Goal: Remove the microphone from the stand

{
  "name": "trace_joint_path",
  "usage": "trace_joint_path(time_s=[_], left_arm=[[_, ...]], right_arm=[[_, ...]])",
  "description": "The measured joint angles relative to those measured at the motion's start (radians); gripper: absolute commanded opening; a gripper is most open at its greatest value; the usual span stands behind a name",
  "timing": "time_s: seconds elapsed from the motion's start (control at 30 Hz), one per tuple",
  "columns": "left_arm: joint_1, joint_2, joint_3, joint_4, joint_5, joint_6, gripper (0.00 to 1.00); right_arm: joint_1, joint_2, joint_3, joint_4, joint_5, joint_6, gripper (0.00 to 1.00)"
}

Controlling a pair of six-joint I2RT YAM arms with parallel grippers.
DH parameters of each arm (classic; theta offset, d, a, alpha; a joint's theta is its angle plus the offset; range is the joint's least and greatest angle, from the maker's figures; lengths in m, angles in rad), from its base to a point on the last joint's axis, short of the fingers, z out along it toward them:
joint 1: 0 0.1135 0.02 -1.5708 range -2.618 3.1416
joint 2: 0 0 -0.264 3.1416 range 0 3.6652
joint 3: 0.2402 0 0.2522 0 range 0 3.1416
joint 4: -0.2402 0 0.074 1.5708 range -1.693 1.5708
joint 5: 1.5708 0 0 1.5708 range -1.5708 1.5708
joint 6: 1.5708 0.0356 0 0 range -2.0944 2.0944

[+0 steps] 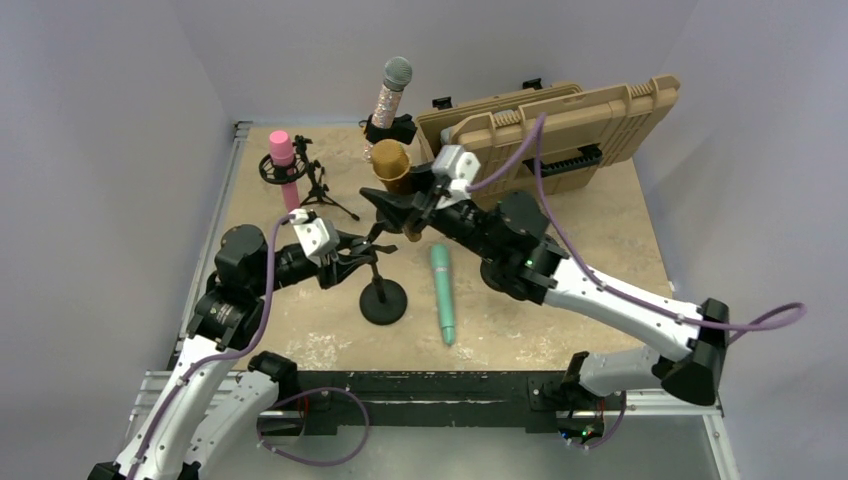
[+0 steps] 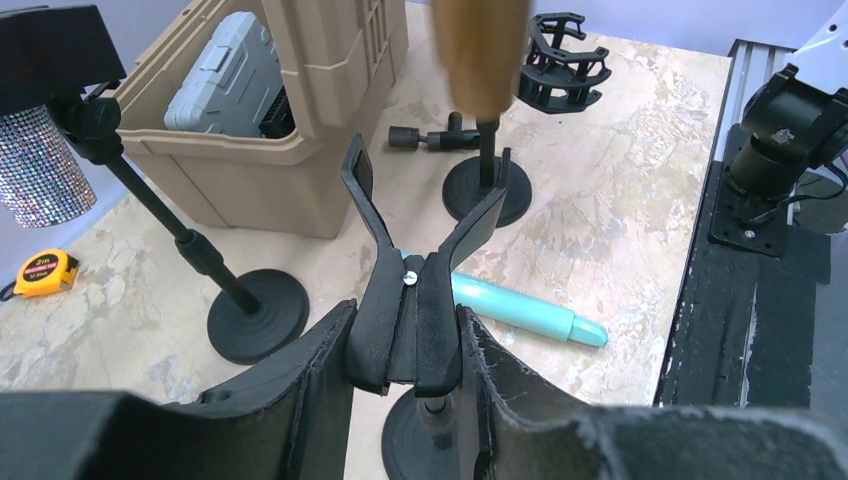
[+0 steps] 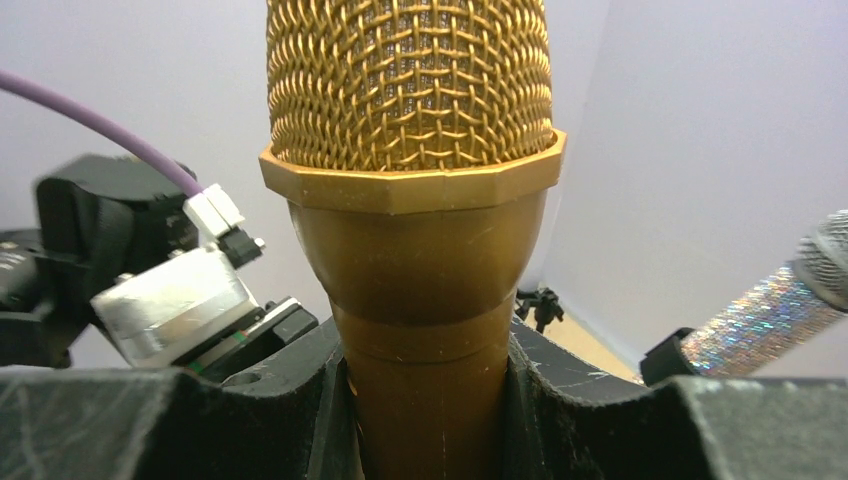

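The gold microphone (image 1: 390, 165) is tilted, head up toward the back, and held in my right gripper (image 1: 420, 200). In the right wrist view the gripper (image 3: 425, 400) is shut on its handle below the mesh head (image 3: 408, 80). My left gripper (image 1: 362, 248) is shut on the black clip (image 2: 400, 300) on top of the round-based stand (image 1: 383, 300). In the left wrist view the gripper (image 2: 408, 350) pinches the clip's handles. The clip's prongs stand spread and empty, and the microphone's handle (image 2: 480, 50) hangs above and beyond them.
A teal microphone (image 1: 443, 293) lies on the table right of the stand. A pink microphone (image 1: 283, 158) on a tripod and a glitter microphone (image 1: 390, 95) on its stand are at the back. An open tan case (image 1: 560, 125) is back right. A yellow tape measure (image 2: 45, 272) lies nearby.
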Motion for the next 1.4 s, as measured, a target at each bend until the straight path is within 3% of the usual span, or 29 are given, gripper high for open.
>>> trace_joint_path(time_s=[0.17, 0.33, 0.63, 0.83, 1.17, 1.4], left_arm=[[-0.002, -0.010, 0.000, -0.008, -0.012, -0.003, 0.00], [-0.002, -0.006, 0.000, -0.007, -0.031, -0.021, 0.15], [-0.005, -0.012, 0.000, -0.002, -0.054, -0.065, 0.60], [-0.006, -0.018, 0.000, 0.002, -0.081, -0.081, 0.67], [-0.007, -0.068, 0.000, 0.008, -0.083, -0.101, 0.80], [-0.014, -0.078, 0.002, -0.007, -0.169, -0.117, 0.78]], right_arm=[[0.000, -0.152, -0.069, -0.036, 0.056, 0.077, 0.00], [0.000, -0.218, -0.183, -0.083, 0.079, 0.246, 0.00], [0.022, -0.214, -0.468, -0.187, 0.061, 0.563, 0.00], [0.025, -0.187, -0.562, -0.108, 0.033, 0.725, 0.00], [0.019, 0.056, -0.590, -0.051, 0.063, 0.919, 0.03], [-0.035, 0.184, -0.570, -0.057, 0.176, 0.979, 0.04]])
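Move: The right hand already has the gold microphone clear of its stand; the free table spot it is taken to lies about 39 cm below, some 3 cm back and 3 cm right. The teal microphone lies just beyond that spot, about 8 cm right of the hand, 2 cm back and 39 cm down. The empty stand clip is about 5 cm left, 2 cm back and 17 cm down. For the left hand, that clip is between its fingers, about 1 cm ahead and 2 cm right. The right arm, still gripping the gold microphone, first swings about 5 cm to the right, clear of the stand, then carries it some 35 cm down towards the table between stand and teal microphone, easing back about 5 cm and forward again while the wrist rolls some 70 degrees to lay the head forward. Meanwhile the left hand stays nearly in place, opens and lets go of the stand clip, then drifts slightly left and up. ##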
